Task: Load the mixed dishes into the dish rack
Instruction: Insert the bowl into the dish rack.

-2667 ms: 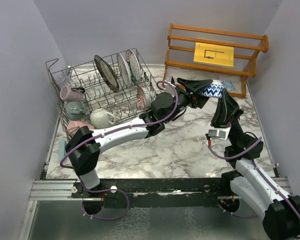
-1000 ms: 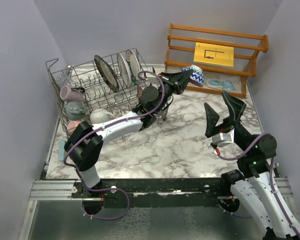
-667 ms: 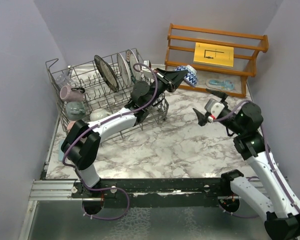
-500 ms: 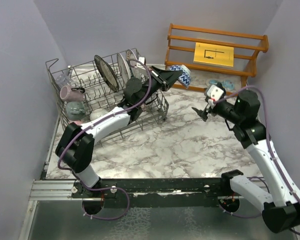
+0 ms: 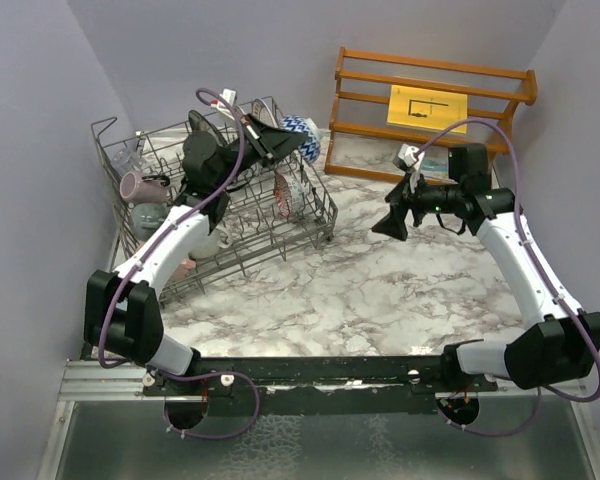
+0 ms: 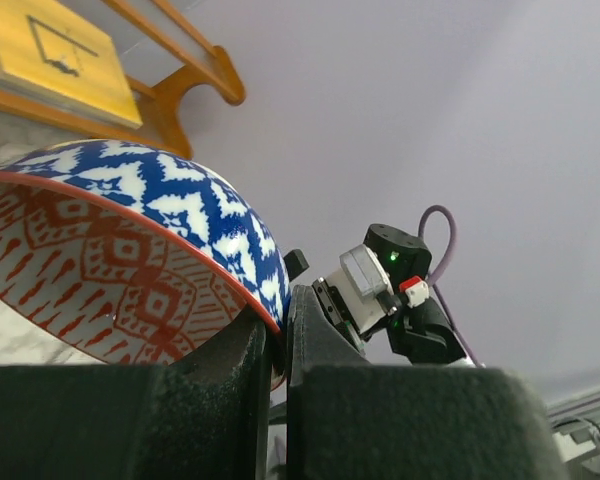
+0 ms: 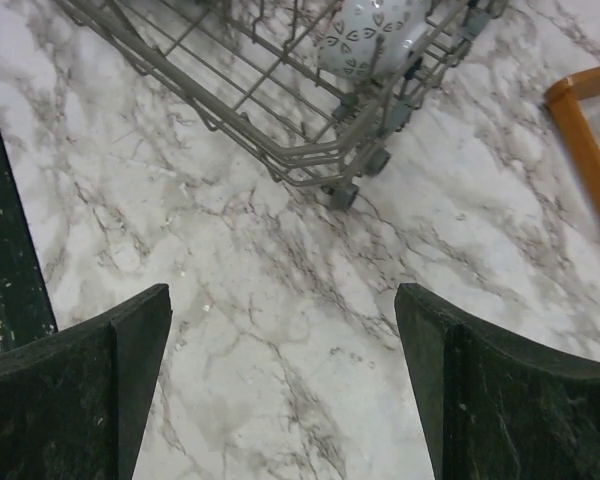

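My left gripper (image 5: 283, 141) is shut on the rim of a small bowl (image 5: 303, 135), blue-and-white outside and red-patterned inside, and holds it above the back right of the dish rack (image 5: 260, 258). In the left wrist view the fingers (image 6: 315, 340) pinch the bowl (image 6: 130, 250) at its lower rim. Mugs (image 5: 142, 186) lie along the rack's left side and a second patterned bowl (image 5: 290, 190) stands near its right end. My right gripper (image 5: 393, 214) hangs open over the marble to the right of the rack, holding nothing; its wrist view shows the gripper (image 7: 283, 300) above bare marble near the rack's corner (image 7: 335, 190).
An orange-brown wooden shelf (image 5: 432, 95) with a yellow card (image 5: 427, 108) stands at the back right, behind my right arm. Purple-grey walls close in on both sides. The rack's right end sits close to my right gripper.
My left arm has swung left with the bowl, from near the wooden shelf to over the rack. My right arm has come down and reached toward the rack, its jaws widening.
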You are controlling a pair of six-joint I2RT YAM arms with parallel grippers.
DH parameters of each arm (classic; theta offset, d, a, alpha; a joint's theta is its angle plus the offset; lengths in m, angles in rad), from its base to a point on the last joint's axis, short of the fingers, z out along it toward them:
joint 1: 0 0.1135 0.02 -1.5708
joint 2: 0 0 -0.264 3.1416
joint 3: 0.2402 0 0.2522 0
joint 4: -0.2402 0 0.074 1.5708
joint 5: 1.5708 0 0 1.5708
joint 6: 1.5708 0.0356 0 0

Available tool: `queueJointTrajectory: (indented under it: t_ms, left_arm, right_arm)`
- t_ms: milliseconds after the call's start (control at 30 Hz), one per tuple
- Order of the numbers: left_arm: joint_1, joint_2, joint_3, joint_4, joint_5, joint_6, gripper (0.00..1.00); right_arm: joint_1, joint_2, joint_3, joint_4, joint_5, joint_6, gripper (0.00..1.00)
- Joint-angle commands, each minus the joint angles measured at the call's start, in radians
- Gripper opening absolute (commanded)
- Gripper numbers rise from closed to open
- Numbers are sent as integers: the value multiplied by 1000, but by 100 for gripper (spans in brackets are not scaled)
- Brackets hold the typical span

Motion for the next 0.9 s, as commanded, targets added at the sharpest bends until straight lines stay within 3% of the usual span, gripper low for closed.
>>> queueJointTrajectory:
  t_ms: [0, 67, 200, 300, 867]
  left_arm:
    - [114, -66, 3, -74, 274, 104, 0]
    - [153, -75, 2, -157, 332, 172, 0]
    - [216, -78, 3, -355, 369, 327, 0]
    - [238, -63, -27, -356, 388, 335, 0]
    - [272, 56, -63, -420, 422, 506, 0]
  right_arm:
    - [-8, -57, -163, 162, -115, 76, 93]
    - [-61, -78, -236, 256, -197, 76, 94]
    - [-159, -52, -293, 289, -225, 50, 94]
    - [-166, -46, -376, 385, -272, 64, 94]
    - [-167, -69, -406, 381, -222, 30, 94]
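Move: Below and to the left of the left hand, which holds the blue-and-white bowl by its rim, lies the free rack slot: about 6 cm left, 2 cm forward, some 18 cm down. The racked bowl stands about 2 cm left and 2 cm forward of the hand, 19 cm lower; the two upright plates stand roughly 14 cm forward and 10 cm left. From the empty right hand the slot is about 31 cm left, 9 cm forward and slightly lower. Swinging left about 7 cm while starting to sink, the left hand then goes almost straight down, some 15 cm in all, lowering the bowl towards the slot just left of the racked bowl. Its fingers keep their pinch on the rim and dip about 20 degrees. The open right hand sinks some 7 cm and eases right about 3 cm, then waits. ##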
